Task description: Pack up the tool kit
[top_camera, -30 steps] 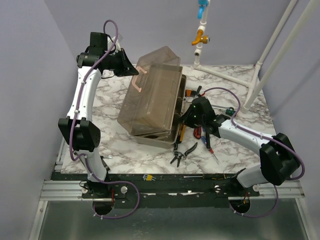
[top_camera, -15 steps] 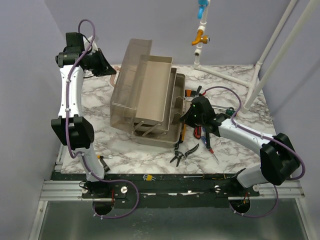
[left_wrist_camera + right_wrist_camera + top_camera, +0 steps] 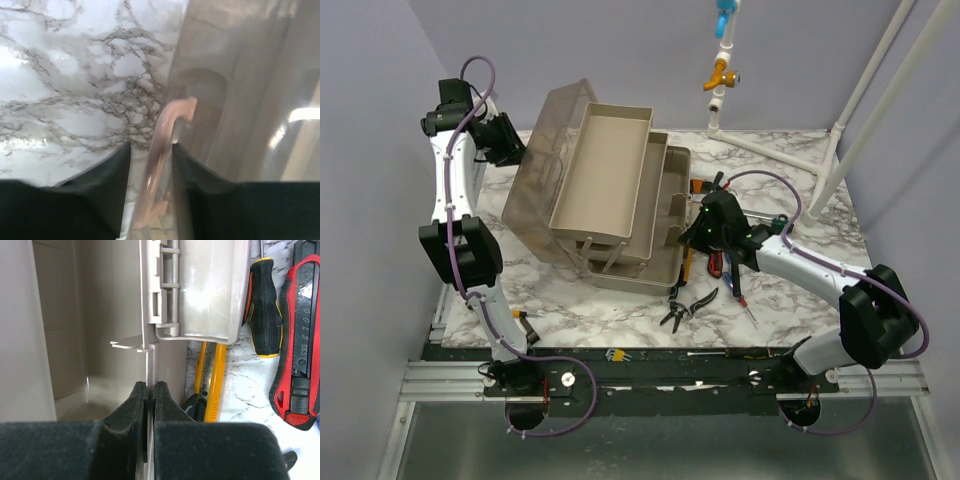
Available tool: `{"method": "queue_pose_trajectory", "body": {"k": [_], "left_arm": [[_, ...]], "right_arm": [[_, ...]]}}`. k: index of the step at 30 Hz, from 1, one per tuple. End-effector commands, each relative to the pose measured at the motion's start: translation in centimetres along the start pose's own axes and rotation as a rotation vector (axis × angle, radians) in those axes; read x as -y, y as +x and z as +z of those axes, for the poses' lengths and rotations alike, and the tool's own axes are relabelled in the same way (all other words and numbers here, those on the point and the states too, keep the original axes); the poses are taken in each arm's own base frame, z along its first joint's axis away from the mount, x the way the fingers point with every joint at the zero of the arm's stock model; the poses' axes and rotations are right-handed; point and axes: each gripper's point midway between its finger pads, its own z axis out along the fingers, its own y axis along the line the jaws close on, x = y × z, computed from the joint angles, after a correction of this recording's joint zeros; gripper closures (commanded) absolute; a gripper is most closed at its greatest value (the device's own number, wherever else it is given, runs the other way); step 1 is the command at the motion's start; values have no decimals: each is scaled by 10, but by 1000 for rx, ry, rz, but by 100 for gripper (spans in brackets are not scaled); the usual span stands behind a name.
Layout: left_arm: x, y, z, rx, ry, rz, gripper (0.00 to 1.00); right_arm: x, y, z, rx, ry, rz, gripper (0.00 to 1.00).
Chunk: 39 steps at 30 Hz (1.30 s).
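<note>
The tool kit's box [image 3: 632,281] stands open in the middle of the table. Its translucent lid [image 3: 534,190] leans back to the left and the beige trays [image 3: 605,165] are fanned out. My left gripper [image 3: 510,148] is at the lid's pink handle [image 3: 172,112]. In the left wrist view its fingers [image 3: 151,146] straddle the handle slightly open, with a gap on the left side. My right gripper [image 3: 692,228] is shut on the box's right wall [image 3: 150,357], fingertips [image 3: 151,386] pinching the thin rim. Pliers [image 3: 685,308], a red knife [image 3: 300,340] and a black-and-yellow screwdriver [image 3: 262,310] lie on the marble right of the box.
A yellow-handled tool [image 3: 212,385] lies against the box's right side. A green-handled screwdriver [image 3: 778,222] sits behind my right arm. Small hex keys [image 3: 615,353] rest at the front edge. White pipes [image 3: 840,130] and a yellow valve [image 3: 720,75] stand at the back right.
The lid has swung up and over to the left with my left gripper on its handle, and the trays have fanned out. The left jaws have loosened. The right gripper has closed on the wall.
</note>
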Motion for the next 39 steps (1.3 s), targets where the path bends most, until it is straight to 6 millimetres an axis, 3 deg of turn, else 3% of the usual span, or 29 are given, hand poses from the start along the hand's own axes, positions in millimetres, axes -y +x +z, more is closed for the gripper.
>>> {"method": "queue_pose_trajectory", "body": {"k": [1, 3, 6, 11, 15, 21, 24, 33, 36, 39], "left_arm": [[-34, -14, 7, 41, 21, -84, 47], [-30, -10, 8, 25, 120, -146, 39], [-26, -11, 4, 39, 214, -200, 35], [-30, -13, -3, 50, 255, -252, 34], [-47, -14, -4, 72, 342, -367, 35], [-99, 2, 23, 41, 161, -400, 38], [-114, 9, 39, 18, 133, -419, 38], [-128, 17, 66, -36, 147, -449, 40], [-128, 14, 63, -24, 138, -442, 40], [-118, 1, 47, 21, 127, -411, 40]], "right_arm": [[1, -7, 1, 9, 18, -28, 99], [-1, -9, 1, 11, 14, -31, 99], [-5, -10, 1, 11, 4, -32, 99], [-9, -10, -1, 10, -18, -30, 99], [-9, -10, -3, 10, -26, -31, 99], [-10, -9, -4, 11, -38, -26, 99], [-10, -7, -4, 6, -44, -17, 99], [-10, -5, -6, 10, -56, -13, 99], [-11, -6, -6, 12, -59, -16, 99], [-13, -5, -6, 4, -71, -28, 99]]}}
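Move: The lid handle lies right at the left hand's fingertips, between them. The raised upper tray's middle is some 17 cm to that hand's right, 3 cm back and 5 cm lower. The right hand has the box's front rim between its fingers, with the red knife about 7 cm to its right, 1 cm back and 10 cm below. From the right hand, the lid handle is roughly 16 cm ahead, 37 cm left and 13 cm up. Left hand opens off the lid handle, sinking about 13 cm and shifting left; right keeps pinching the rim. ##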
